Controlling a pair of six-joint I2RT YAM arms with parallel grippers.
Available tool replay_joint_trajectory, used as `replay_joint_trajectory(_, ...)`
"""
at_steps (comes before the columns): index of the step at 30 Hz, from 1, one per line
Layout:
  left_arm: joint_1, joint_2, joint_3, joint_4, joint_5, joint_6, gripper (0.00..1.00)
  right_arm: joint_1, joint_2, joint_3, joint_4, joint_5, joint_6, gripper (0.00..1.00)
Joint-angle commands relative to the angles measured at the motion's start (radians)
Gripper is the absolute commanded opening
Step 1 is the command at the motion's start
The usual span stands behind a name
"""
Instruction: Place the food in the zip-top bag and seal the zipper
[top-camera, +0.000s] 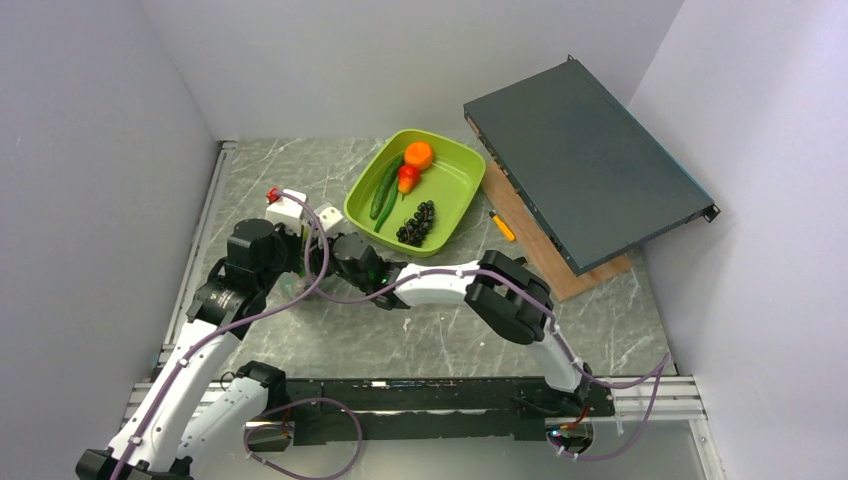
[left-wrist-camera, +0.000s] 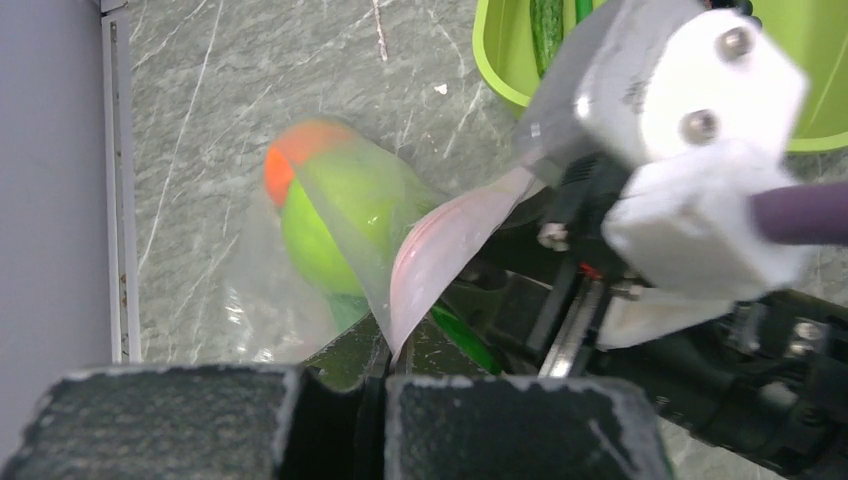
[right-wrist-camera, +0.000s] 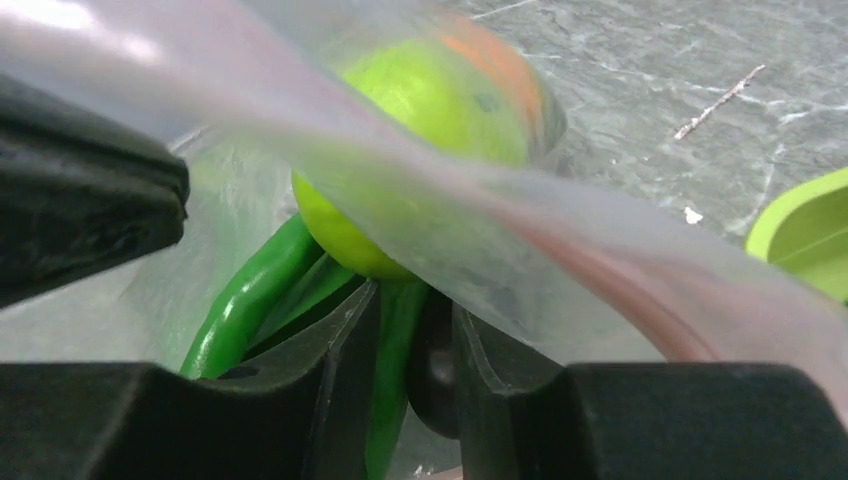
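Note:
The zip-top bag (left-wrist-camera: 250, 290) lies on the marble left of the tray, its mouth lifted. My left gripper (left-wrist-camera: 395, 350) is shut on the pink zipper (left-wrist-camera: 440, 250). Inside the bag sit a green apple (right-wrist-camera: 420, 100) and an orange fruit. My right gripper (right-wrist-camera: 410, 330) reaches into the mouth, its jaws opening at a green pod (right-wrist-camera: 395, 340) with a dark rounded thing beside it. Another green pod (right-wrist-camera: 245, 300) lies just left. More food lies in the tray: an orange (top-camera: 419, 154), red pepper (top-camera: 407, 178), cucumber (top-camera: 384, 188) and dark grapes (top-camera: 418, 222).
The lime-green tray (top-camera: 470, 165) stands at the back centre. A dark flat box (top-camera: 590, 160) rests tilted on a wooden board at the right, with an orange-handled screwdriver (top-camera: 503, 226) beside it. Grey walls close in three sides.

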Motion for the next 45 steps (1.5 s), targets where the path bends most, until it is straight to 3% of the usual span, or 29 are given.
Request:
replay_joint_trajectory(1, -0.002, -0.011, 0.018, 0.063, 0.011, -0.007, 0.0, -0.015, -0.125, -0.065, 0.04, 0.008, 0.004, 0.37)
replay_joint_trajectory(17, -0.003, -0.008, 0.013, 0.062, -0.005, -0.007, 0.0, -0.015, -0.464, -0.42, -0.029, -0.121, 0.072, 0.57)
replay_joint_trajectory(25, -0.002, 0.0, 0.018, 0.062, 0.005, -0.007, 0.0, -0.031, -0.587, -0.512, -0.111, 0.05, -0.038, 0.58)
replay_joint_trajectory(29, -0.002, 0.005, 0.021, 0.064, 0.009, -0.006, 0.0, -0.096, -0.609, -0.544, -0.123, 0.092, -0.041, 0.59)
replay_joint_trajectory(36, -0.002, 0.003, 0.018, 0.065, 0.003, -0.006, 0.0, -0.249, -0.51, -0.389, -0.347, 0.208, 0.048, 0.62)
replay_joint_trajectory(39, -0.002, 0.011, 0.021, 0.062, 0.012, -0.007, 0.0, -0.281, -0.423, -0.258, -0.437, 0.284, 0.065, 0.72)
replay_joint_trajectory(45, -0.002, 0.009, 0.015, 0.064, -0.004, -0.007, 0.0, -0.373, -0.249, -0.023, -0.51, 0.26, 0.105, 0.77)
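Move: Down in the green bin, the black grapes lie about 15 cm ahead of the right hand, 22 cm to its right and some 12 cm lower. The red pepper sits roughly 11 cm beyond the grapes and 2 cm to their left; the green chili is about 6 cm beyond them and 6 cm to their left. From the left hand, the grapes are some 18 cm ahead, 23 cm right and 21 cm below. Backing out of the bag mouth, the right hand first draws some 6 cm back, about 10 cm right and slightly up, then swings forward and farther right over the green bin, ending about 23 cm right and 11 cm ahead of its start. It turns some 30 degrees clockwise, tips down a little and spreads its fingers wider towards the grapes. The left hand stays put, still pinching the bag's rim. ##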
